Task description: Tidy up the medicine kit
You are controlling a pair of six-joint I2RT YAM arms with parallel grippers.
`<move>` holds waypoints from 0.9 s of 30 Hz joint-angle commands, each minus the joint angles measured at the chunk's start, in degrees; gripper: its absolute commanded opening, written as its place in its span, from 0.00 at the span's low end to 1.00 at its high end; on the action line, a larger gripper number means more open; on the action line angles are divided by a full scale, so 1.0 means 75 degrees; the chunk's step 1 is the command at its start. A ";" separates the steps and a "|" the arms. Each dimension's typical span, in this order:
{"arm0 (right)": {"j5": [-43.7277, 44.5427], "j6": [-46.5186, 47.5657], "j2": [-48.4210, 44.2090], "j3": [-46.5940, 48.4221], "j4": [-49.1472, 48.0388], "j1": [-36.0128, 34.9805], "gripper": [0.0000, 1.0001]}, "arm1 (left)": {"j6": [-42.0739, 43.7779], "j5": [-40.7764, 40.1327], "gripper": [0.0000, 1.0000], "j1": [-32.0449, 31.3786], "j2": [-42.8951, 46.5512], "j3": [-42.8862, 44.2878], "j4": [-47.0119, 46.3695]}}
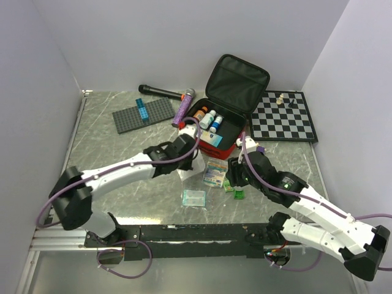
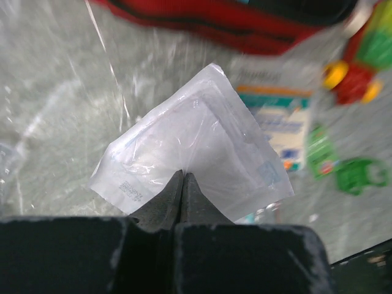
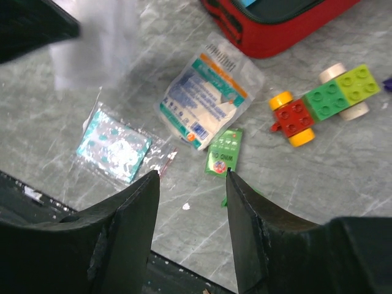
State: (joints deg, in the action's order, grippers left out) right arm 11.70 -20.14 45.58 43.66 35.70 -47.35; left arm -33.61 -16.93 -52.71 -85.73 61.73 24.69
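Note:
The medicine kit [image 1: 215, 139] is a red zip case lying open at the back centre, with its black-lined lid [image 1: 236, 76] up and small bottles [image 1: 207, 118] inside. In front of it my left gripper [image 1: 187, 160] is shut on a clear white packet [image 2: 196, 144], pinching the middle of its face with its fingertips [image 2: 183, 174]. My right gripper [image 3: 193, 174] hangs open over the table, just short of a small green sachet [image 3: 223, 151]. In the left wrist view the kit's red wall [image 2: 233, 24] runs along the top.
A teal-and-orange gauze packet [image 3: 205, 98] and a bagged teal sachet [image 3: 114, 150] lie in front of the kit. A brick toy car [image 3: 321, 101] stands to the right. At the back are a chessboard [image 1: 283, 116], a grey baseplate [image 1: 144, 114], a microphone [image 1: 160, 92] and a purple tube [image 1: 182, 109].

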 commanded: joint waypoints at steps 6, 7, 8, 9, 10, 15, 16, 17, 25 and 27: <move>0.1427 -0.0817 -0.1084 -0.0618 -0.0190 0.0009 0.54 | -0.0990 -0.0183 0.01 0.0885 -0.0484 0.2301 -0.0490; 0.1579 -0.0911 -0.1190 -0.0653 -0.0155 0.0009 0.54 | -0.1131 0.0005 0.01 0.1084 -0.0765 0.2594 -0.0560; 0.1684 -0.1063 -0.1319 -0.0676 -0.0097 -0.0014 0.55 | -0.1260 0.0204 0.01 0.1226 -0.1070 0.2910 -0.0689; 0.1836 -0.1169 -0.1401 -0.0665 -0.0027 0.0009 0.56 | -0.1366 0.0380 0.01 0.1378 -0.1398 0.3215 -0.0806; 0.1977 -0.1240 -0.1518 -0.0653 0.0055 -0.0003 0.56 | -0.1471 0.0486 0.01 0.1472 -0.1656 0.3485 -0.0970; 0.2645 -0.1778 -0.1929 -0.0641 0.0477 -0.0003 0.58 | -0.1847 0.0920 0.01 0.1707 -0.3331 0.5335 -0.0995; 0.2774 -0.1895 -0.2034 -0.0676 0.0536 -0.0003 0.59 | -0.1917 0.1014 0.01 0.1719 -0.3671 0.5699 -0.0995; 0.2868 -0.1989 -0.2081 -0.0723 0.0536 0.0021 0.58 | -0.1987 0.1096 0.01 0.1719 -0.3999 0.6085 -0.0995; 0.3115 -0.2224 -0.2105 -0.0771 0.0653 -0.0003 0.59 | -0.2597 0.1788 0.01 0.1591 -0.5384 0.7061 -0.1346; 0.3127 -0.2236 -0.2082 -0.0770 0.0677 -0.0003 0.59 | -0.2656 0.1928 0.01 0.1544 -0.5595 0.7143 -0.1451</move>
State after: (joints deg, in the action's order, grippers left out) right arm 32.69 -35.46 29.34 37.98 39.90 -47.35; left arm -50.92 -6.22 -39.94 -126.08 111.46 16.95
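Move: Out ahead of the left hand, which already holds the white packet, lies the open medicine kit, its middle about 15 cm forward, 9 cm right and 6 cm lower. In it, the white bottle lies some 19 cm forward and 9 cm right, the blue-white bottle about 17 forward and 12 right, the blue pouch about 11 forward and 9 right. From the right hand the kit's middle is roughly 22 cm forward, 7 left and 11 below. Carrying the white packet in shut fingers, the left hand swings some 22 cm forward and 12 cm right to the kit, arching up about 12 cm to pass over its near wall and then sinking about 7 cm while easing right. Its wrist rolls about 30 degrees, left side down, and turns slightly counter-clockwise. The empty right hand draws 7 cm to its right, turning about 25 degrees clockwise. ##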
